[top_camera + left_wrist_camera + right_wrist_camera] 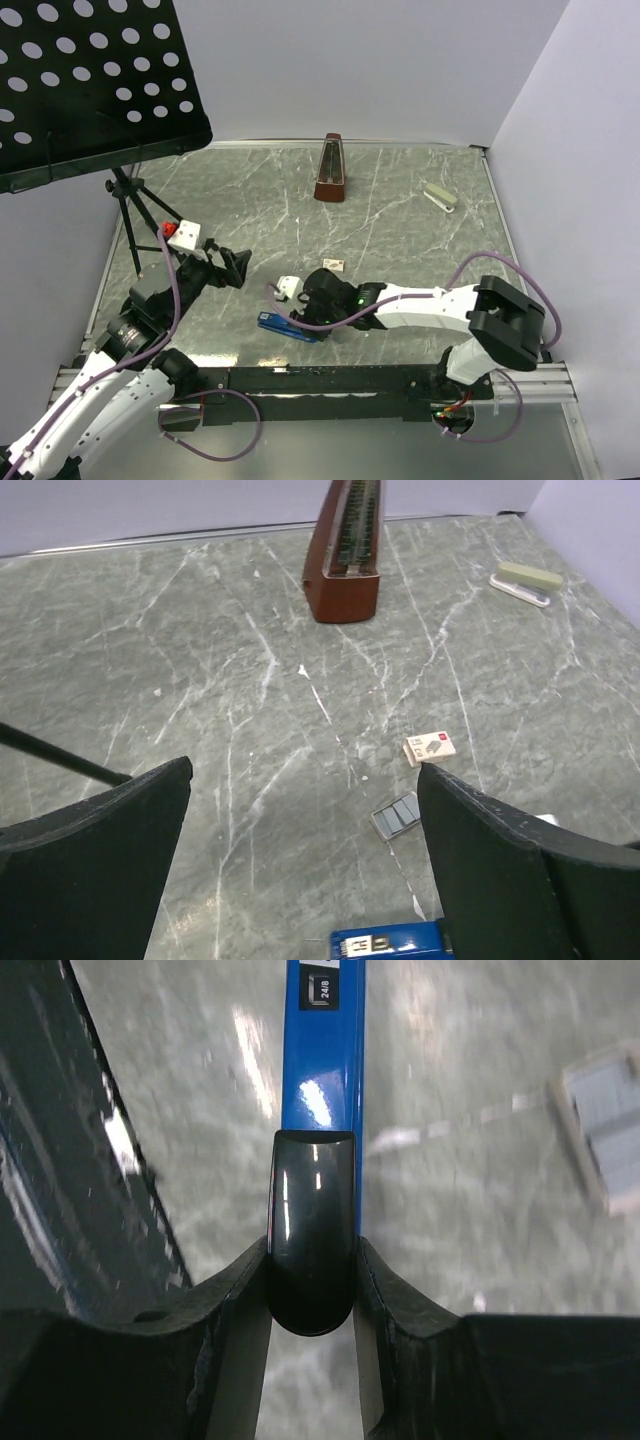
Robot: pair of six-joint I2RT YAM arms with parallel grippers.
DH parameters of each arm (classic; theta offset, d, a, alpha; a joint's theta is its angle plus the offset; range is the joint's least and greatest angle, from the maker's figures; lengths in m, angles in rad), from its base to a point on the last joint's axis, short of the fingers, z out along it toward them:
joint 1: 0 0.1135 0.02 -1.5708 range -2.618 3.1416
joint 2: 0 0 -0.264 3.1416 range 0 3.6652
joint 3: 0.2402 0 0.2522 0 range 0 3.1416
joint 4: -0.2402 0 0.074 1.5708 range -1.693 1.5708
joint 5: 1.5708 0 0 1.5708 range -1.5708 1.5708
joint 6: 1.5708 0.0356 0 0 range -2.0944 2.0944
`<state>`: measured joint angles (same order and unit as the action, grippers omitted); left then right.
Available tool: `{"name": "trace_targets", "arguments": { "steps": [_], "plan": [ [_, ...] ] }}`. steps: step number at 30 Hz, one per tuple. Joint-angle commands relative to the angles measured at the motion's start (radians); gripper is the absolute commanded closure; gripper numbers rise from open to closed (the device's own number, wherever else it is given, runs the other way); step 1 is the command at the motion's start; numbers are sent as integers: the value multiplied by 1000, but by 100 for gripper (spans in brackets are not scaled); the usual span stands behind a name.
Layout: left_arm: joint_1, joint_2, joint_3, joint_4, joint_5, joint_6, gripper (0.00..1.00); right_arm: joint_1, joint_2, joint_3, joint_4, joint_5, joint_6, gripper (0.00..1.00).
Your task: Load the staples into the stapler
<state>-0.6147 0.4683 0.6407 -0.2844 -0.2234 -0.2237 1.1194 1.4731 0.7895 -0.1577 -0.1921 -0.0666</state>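
The blue stapler (275,323) lies flat on the marble table near the front. My right gripper (308,318) is shut on the stapler's black rear end (312,1230), with the blue body (322,1050) running away from the fingers. The staples' small whitish box with reddish print (430,747) lies on the table just beyond, also visible from above (334,265). A small grey tray of staples (397,815) rests beside the box, and shows blurred in the right wrist view (610,1125). My left gripper (305,865) hangs open and holds nothing, left of the stapler (235,265).
A brown metronome (331,170) stands at the back middle. A pale second stapler (440,197) lies at the back right. A black perforated music stand (90,80) on a tripod (130,215) overhangs the left side. White walls close the table's back and right.
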Motion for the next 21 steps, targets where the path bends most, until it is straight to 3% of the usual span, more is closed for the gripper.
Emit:
{"name": "trace_targets", "arguments": {
  "steps": [1,3,6,7,10,13,17,18,21],
  "plan": [
    [6,-13,-32,99,129,66,0,3,44,51,141,-6,-81,85],
    [7,-16,-55,117,188,104,1,2,56,48,147,5,-93,77],
    [6,-10,-56,122,249,119,1,2,29,34,144,26,-96,45],
    [6,-8,-56,123,263,133,1,0,17,24,144,31,-95,28],
    [7,-2,-67,131,346,167,1,-7,-55,-13,155,34,-73,9],
    [6,9,-76,129,398,208,1,-47,-152,-91,211,65,-38,0],
    [4,39,-85,133,464,249,0,-200,-322,-217,324,-15,97,0],
    [6,49,-84,133,520,265,1,-289,-350,-266,355,-53,128,0],
    [3,104,-82,137,631,334,1,-377,-444,-367,490,-89,214,0]
  ]
}}
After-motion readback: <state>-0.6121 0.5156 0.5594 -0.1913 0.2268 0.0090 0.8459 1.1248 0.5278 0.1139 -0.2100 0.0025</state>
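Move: The blue stapler, still pinched by its black end in the right hand, has its middle about 5 cm to that hand's left, 1 cm ahead and slightly lower. From the same hand, the grey staples lie roughly 10 cm ahead and 1 cm left, the staple box some 14 cm ahead and 4 cm right, both about 3 cm down. From the open left hand, the stapler is about 8 cm right, 9 cm back and 23 cm below. The stapler is eased about 2 cm left and forward in the right hand's grip, then let go as the fingers open wide; the hand backs off some 10 cm up, forward and to the right, its fingers swinging up towards level and turning clockwise. Meanwhile the left hand, staying open, shifts right and a little back and down towards the stapler, turning clockwise nearly 30 degrees. ##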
